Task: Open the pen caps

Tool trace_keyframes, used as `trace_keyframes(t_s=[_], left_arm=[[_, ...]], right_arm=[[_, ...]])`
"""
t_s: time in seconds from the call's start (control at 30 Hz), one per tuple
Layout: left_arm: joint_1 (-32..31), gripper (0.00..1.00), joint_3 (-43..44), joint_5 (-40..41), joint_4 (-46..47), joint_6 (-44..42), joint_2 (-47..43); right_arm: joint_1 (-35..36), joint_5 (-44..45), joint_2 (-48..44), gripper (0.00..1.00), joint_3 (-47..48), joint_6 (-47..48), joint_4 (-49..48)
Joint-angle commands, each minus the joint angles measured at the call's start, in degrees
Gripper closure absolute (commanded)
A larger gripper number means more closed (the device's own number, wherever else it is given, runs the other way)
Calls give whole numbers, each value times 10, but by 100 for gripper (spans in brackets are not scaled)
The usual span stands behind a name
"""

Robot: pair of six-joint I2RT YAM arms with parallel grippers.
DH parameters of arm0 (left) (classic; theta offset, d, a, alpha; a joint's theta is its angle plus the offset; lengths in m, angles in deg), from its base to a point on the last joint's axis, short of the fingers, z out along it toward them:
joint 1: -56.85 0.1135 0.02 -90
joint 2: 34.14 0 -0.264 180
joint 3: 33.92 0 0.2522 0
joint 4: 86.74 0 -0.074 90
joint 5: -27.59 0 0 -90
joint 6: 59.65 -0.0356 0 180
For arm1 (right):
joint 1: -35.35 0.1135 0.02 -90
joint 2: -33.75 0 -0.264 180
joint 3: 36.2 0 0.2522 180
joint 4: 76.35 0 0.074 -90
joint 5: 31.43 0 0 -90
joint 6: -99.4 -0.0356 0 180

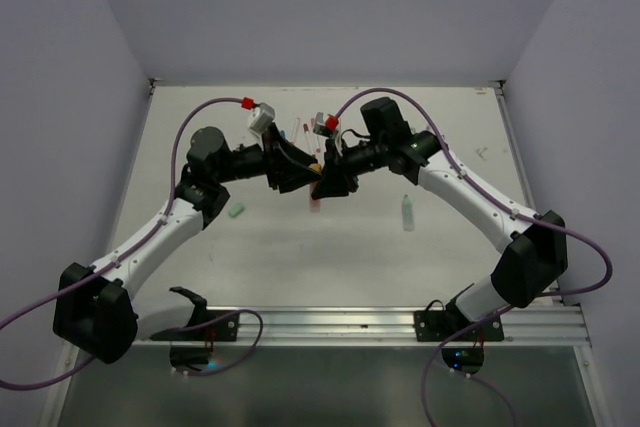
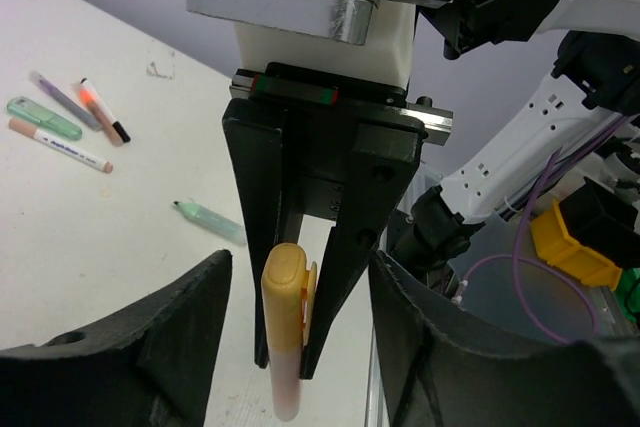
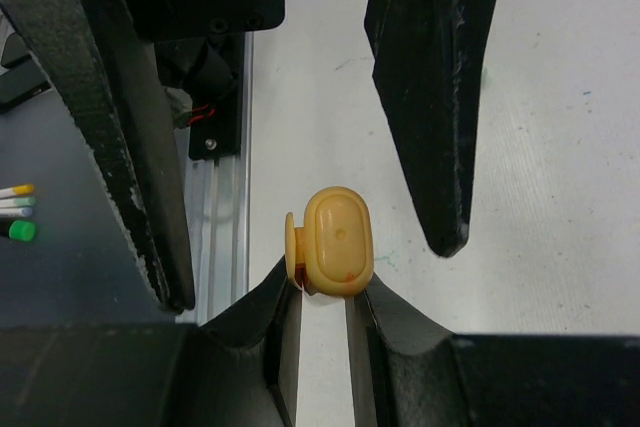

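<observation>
An orange highlighter (image 2: 284, 347) hangs over the middle of the table with my right gripper (image 3: 325, 282) shut on its barrel. Its orange pen cap (image 3: 338, 240) sticks out past those fingertips, still seated on the barrel. My left gripper (image 2: 300, 277) faces it head-on, open, one finger on each side of the cap (image 2: 283, 287) with a gap on both sides. In the top view the two grippers (image 1: 300, 175) (image 1: 326, 179) meet nose to nose, with the cap (image 1: 316, 168) between them.
A mint green pen (image 1: 408, 213) lies on the table to the right, and a small mint piece (image 1: 236, 212) to the left. Several slim pens (image 2: 65, 122) lie further off. An aluminium rail (image 1: 330, 322) runs along the near edge.
</observation>
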State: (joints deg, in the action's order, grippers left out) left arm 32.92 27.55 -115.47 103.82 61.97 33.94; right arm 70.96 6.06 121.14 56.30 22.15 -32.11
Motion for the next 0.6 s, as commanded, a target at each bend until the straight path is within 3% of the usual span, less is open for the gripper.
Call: trace_keyframes(t_s=[0.0, 0.57], left_arm=[[-13, 42, 26, 15, 0, -17, 7], [-17, 68, 13, 22, -16, -30, 6]], right_arm=[[2, -21, 0, 100, 22, 10, 7], [2, -39, -7, 100, 14, 4, -10]])
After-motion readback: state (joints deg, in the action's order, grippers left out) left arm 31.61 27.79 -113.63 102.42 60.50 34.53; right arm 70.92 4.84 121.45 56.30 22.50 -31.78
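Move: The orange cap of the upright-held pen already stands between the left hand's open fingertips, about 1 cm to the right of and 1 cm below its hand point, level fore and aft. From the right hand, which grips the pen's body, the cap is some 5 cm up and 1 cm ahead. On the table, about 29 cm below the left hand, the loose green cap lies 10 cm ahead and 21 cm left, the green pen 10 cm ahead and 24 cm right. The orange cap is closed in on from both sides by the left fingers, whose gap shrinks to about half, while that hand edges roughly half a centimetre right, then sinks about as much around the cap. The right hand stays put and keeps its grip on the pen's body, cap end up, with no wrist turn from either hand to speak of. ##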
